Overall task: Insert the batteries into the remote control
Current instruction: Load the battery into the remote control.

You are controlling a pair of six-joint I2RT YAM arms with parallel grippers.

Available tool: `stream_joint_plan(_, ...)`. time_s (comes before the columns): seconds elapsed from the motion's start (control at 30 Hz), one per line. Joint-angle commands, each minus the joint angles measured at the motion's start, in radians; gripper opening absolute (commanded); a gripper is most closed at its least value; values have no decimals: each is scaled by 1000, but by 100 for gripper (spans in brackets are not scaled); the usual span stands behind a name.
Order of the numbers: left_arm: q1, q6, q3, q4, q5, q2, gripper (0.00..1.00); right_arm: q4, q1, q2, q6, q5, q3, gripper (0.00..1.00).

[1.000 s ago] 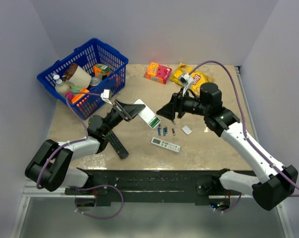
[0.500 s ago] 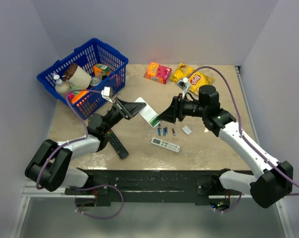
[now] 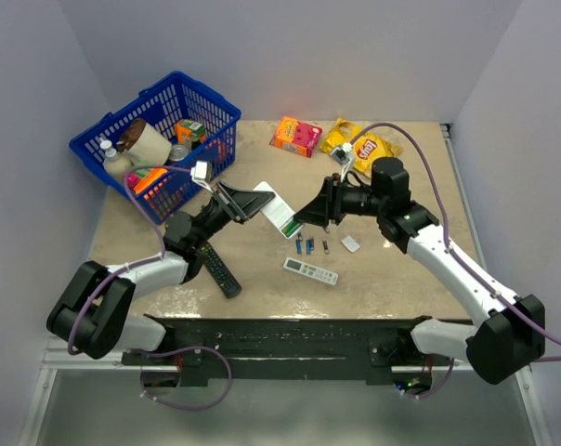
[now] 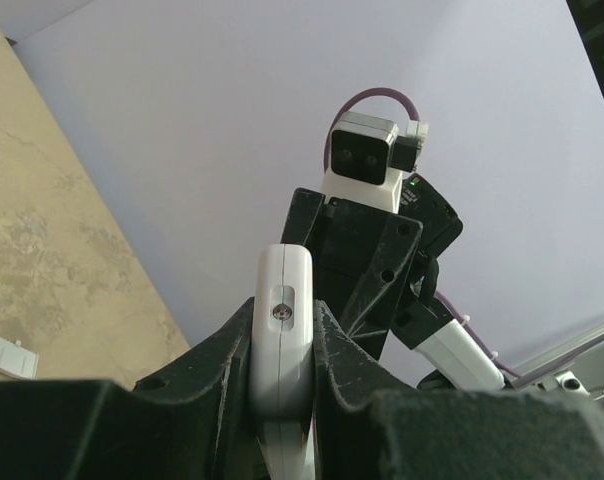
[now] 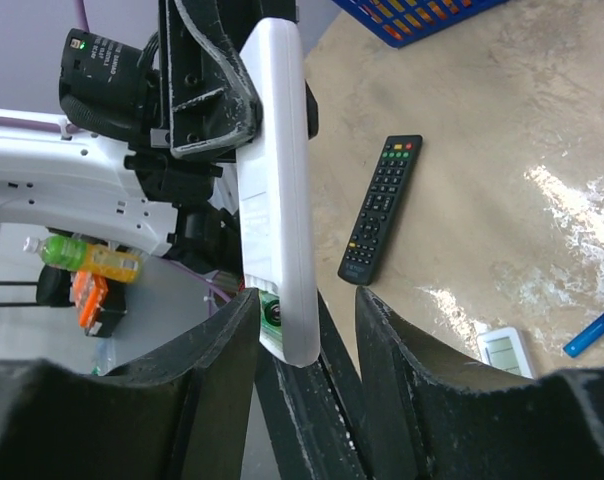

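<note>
My left gripper (image 4: 282, 365) is shut on the remote control (image 4: 282, 330), a short wide white remote, and holds it up off the table (image 3: 276, 214). My right gripper (image 5: 304, 300) stands open around its lower end (image 5: 277, 180): the left finger (image 5: 227, 350) sits close against the compartment side and the right finger (image 5: 382, 340) stands apart from it. A green battery (image 5: 272, 312) shows inside the open compartment. Several loose batteries (image 3: 309, 246) lie on the table below. In the top view the right gripper (image 3: 302, 218) meets the remote's tip.
A small white cover (image 3: 351, 244) lies right of the batteries. A slim white remote (image 3: 310, 270) and a black remote (image 3: 220, 269) lie near the front. A blue basket (image 3: 211, 107) of groceries stands back left, with an orange box (image 3: 296, 136) and a chip bag (image 3: 366, 146) at the back.
My right gripper's jaws have narrowed around the remote's end. The left gripper keeps hold of the remote, barely moved.
</note>
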State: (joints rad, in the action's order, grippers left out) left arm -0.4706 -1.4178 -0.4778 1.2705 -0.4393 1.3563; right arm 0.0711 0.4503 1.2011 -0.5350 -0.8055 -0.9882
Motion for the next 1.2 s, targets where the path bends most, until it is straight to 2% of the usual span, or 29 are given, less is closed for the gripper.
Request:
stream_joint_plan(0.0,6,22,-48,402,-6,-26,0,-47,-5,8,-19,-35,10,45)
stream_joint_plan(0.17,6,23,-54,402,-7,-26,0,-57,-7,20,-23,-46,16,37)
stream_joint_plan(0.37,6,26,-64,402,10,-33,0,-65,-5,40,-26,-84,29,17)
stream_joint_plan(0.43,6,34,-70,398,20,-36,0,-63,-5,54,-13,-110,31,14)
stream_joint_plan(0.67,-10,60,-117,389,51,-29,0,-30,-4,97,19,-158,25,16)
stream_joint_plan(0.87,-13,34,-150,424,89,-14,0,7,7,103,104,-98,39,16)
stream_joint_plan(0.97,-13,22,-166,438,102,-8,0,4,11,98,144,-72,57,11)
stream_joint_plan(1.07,-14,20,-182,437,102,-8,0,47,16,98,196,-6,54,0)
stream_joint_plan(1.17,-14,20,-185,431,90,-10,0,90,16,98,233,61,40,0)
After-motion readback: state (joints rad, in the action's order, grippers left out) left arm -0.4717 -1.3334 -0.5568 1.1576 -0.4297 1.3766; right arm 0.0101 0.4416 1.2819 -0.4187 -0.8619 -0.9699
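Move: The battery end of the white remote held by the left hand, with the green batteries in its open bay, lies almost between the right hand's parted fingertips, about 1 cm back and 1 cm to the left, level in height. On the table some 25 cm below, the loose blue batteries lie about 3 cm ahead and 2 cm right, and the other white remote about 4 cm back and 3 cm right. From the left hand the bay is roughly 8 cm right, 3 cm back and 3 cm lower. The right fingers close from about half open to about a fifth and pinch the held remote's battery end across its thickness, one finger over the battery bay and the other on the opposite face. Squeezing there, the right hand sinks about 2.5 cm and late on eases 1 cm forward, its wrist turning only some 5 degrees counter-clockwise, while the left hand keeps its grip and carries its end about 2 cm forward and slightly right. ##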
